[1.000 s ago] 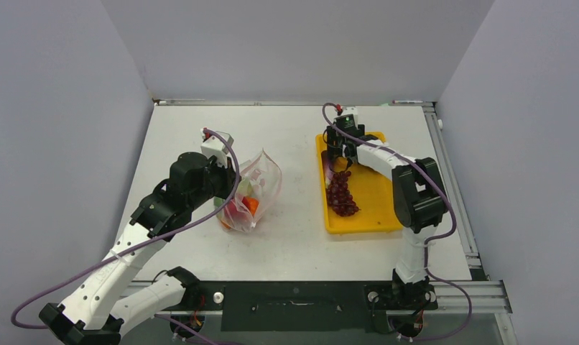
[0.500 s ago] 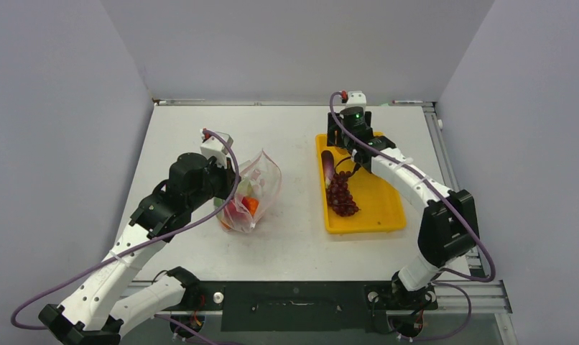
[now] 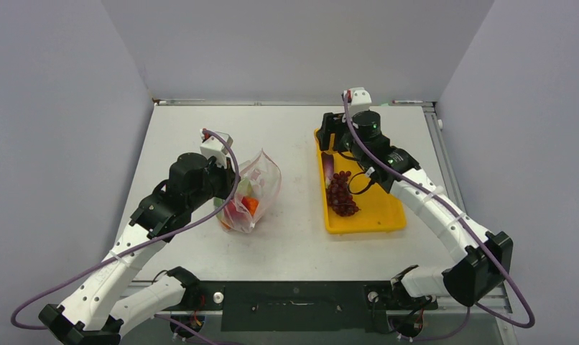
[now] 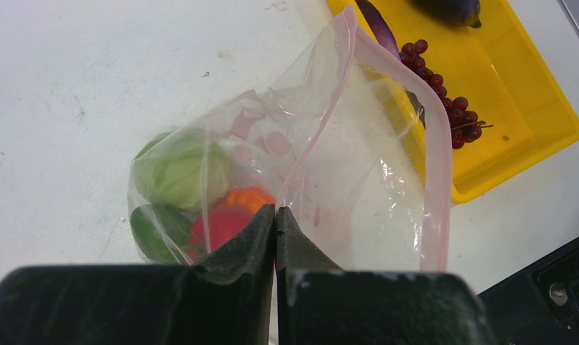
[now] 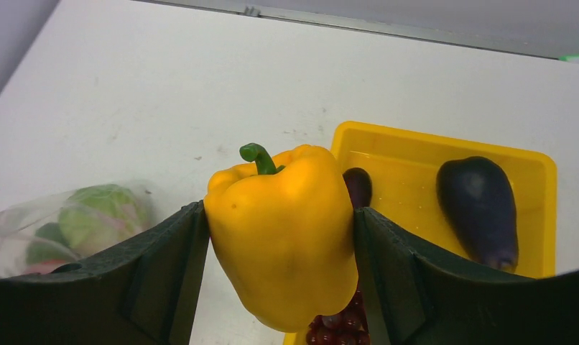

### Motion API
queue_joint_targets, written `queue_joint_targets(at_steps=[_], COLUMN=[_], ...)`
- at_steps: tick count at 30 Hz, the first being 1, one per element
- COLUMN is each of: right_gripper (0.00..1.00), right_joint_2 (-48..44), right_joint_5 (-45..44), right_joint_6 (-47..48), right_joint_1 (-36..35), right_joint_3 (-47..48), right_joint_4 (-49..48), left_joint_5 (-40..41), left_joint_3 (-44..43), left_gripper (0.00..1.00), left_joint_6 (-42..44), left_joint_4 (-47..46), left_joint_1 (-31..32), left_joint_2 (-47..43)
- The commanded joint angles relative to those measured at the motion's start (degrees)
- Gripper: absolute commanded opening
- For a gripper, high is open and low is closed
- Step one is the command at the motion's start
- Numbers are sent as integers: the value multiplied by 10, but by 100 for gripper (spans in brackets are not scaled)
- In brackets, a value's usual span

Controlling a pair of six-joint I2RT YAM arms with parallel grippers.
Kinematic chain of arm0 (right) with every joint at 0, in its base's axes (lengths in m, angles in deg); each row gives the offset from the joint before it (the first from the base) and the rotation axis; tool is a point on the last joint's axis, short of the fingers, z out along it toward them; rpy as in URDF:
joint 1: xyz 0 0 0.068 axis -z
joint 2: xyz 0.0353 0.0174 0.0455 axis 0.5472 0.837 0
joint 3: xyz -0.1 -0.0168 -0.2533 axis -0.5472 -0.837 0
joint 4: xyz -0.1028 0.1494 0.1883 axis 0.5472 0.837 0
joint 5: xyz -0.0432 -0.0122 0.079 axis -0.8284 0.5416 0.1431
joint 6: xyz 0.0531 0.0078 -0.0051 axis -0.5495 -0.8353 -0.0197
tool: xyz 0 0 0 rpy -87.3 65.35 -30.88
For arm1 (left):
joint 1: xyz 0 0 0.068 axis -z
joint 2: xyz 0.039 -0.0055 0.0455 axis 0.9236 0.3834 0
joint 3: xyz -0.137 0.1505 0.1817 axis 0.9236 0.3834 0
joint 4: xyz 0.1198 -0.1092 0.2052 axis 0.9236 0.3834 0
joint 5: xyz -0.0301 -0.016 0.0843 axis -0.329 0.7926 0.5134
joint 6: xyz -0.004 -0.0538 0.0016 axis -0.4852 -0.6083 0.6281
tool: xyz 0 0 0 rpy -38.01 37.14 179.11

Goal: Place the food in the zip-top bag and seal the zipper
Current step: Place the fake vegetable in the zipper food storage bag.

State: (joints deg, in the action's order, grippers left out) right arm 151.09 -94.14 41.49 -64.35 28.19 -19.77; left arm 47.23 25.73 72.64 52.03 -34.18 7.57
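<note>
My right gripper (image 5: 279, 215) is shut on a yellow pepper (image 5: 283, 223) and holds it in the air over the far left end of the yellow tray (image 3: 376, 205). In the tray lie a dark red grape bunch (image 3: 341, 194) and a purple eggplant (image 5: 479, 208). My left gripper (image 4: 275, 210) is shut on the mouth edge of the zip-top bag (image 4: 366, 165), which stands open on the table. The pink zipper (image 4: 437, 180) curves around the open mouth. Green (image 4: 179, 172), orange (image 4: 247, 200) and red (image 4: 218, 223) food pieces sit inside the bag.
A second dark purple piece (image 5: 358, 185) shows behind the pepper in the tray (image 5: 416, 151). Grey walls close in the white table (image 3: 294, 144) on three sides. A metal rail (image 3: 452, 187) runs along its right edge.
The right arm has swung outward and its gripper has risen from the tray with the pepper in it. The left arm and the bag have stayed still.
</note>
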Motion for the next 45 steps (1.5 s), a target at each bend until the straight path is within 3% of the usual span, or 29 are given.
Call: queue_joint_targets(at_steps=[1, 14, 21, 33, 45], right_gripper=[26, 26, 27, 29, 31], right_joint_2=[-55, -109, -103, -45, 6], right_joint_5=[99, 301, 349, 289, 221], right_joint_6=[-24, -91, -127, -94, -74], right_joint_1=[-6, -31, -64, -171, -205], right_joint_3=[-13, -53, -60, -22, -30], right_joint_4=[-28, -124, -186, -174, -146], left_joint_5=[10, 15, 14, 12, 11], left_joint_3=[-2, -2, -3, -2, -1], left_gripper=[0, 0, 0, 0, 0], left_joint_6=[3, 3, 2, 2, 2], left_joint_4=[-20, -20, -20, -21, -22], left_joint_1=[-3, -3, -3, -3, -3], left_joint_2=[-7, -8, -9, -10, -11])
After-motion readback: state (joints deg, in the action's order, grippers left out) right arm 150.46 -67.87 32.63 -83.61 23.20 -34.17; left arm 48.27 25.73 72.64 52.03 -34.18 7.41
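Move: The right hand holds the yellow pepper; the open bag mouth lies about 16 cm back, 18 cm left and some 5 cm lower. The left gripper, pinching the rim, is about 15 cm back and 24 cm left. Down in the tray, some 23 cm below, the grapes lie 2 cm back and 7 cm right, the big eggplant 11 cm ahead and 13 cm right. From the left hand, the mouth's middle is level, 6 cm right and slightly lower. Still gripping the yellow pepper between its pads, the right hand swings it from the tray towards the open bag mouth, about 16 cm left and as far back, turning some 40 degrees counter-clockwise with its left side rising. It climbs 7 or 8 cm, then sinks about 5 towards the mouth at the end. The left fingers stay shut on the rim, holding the bag open. ##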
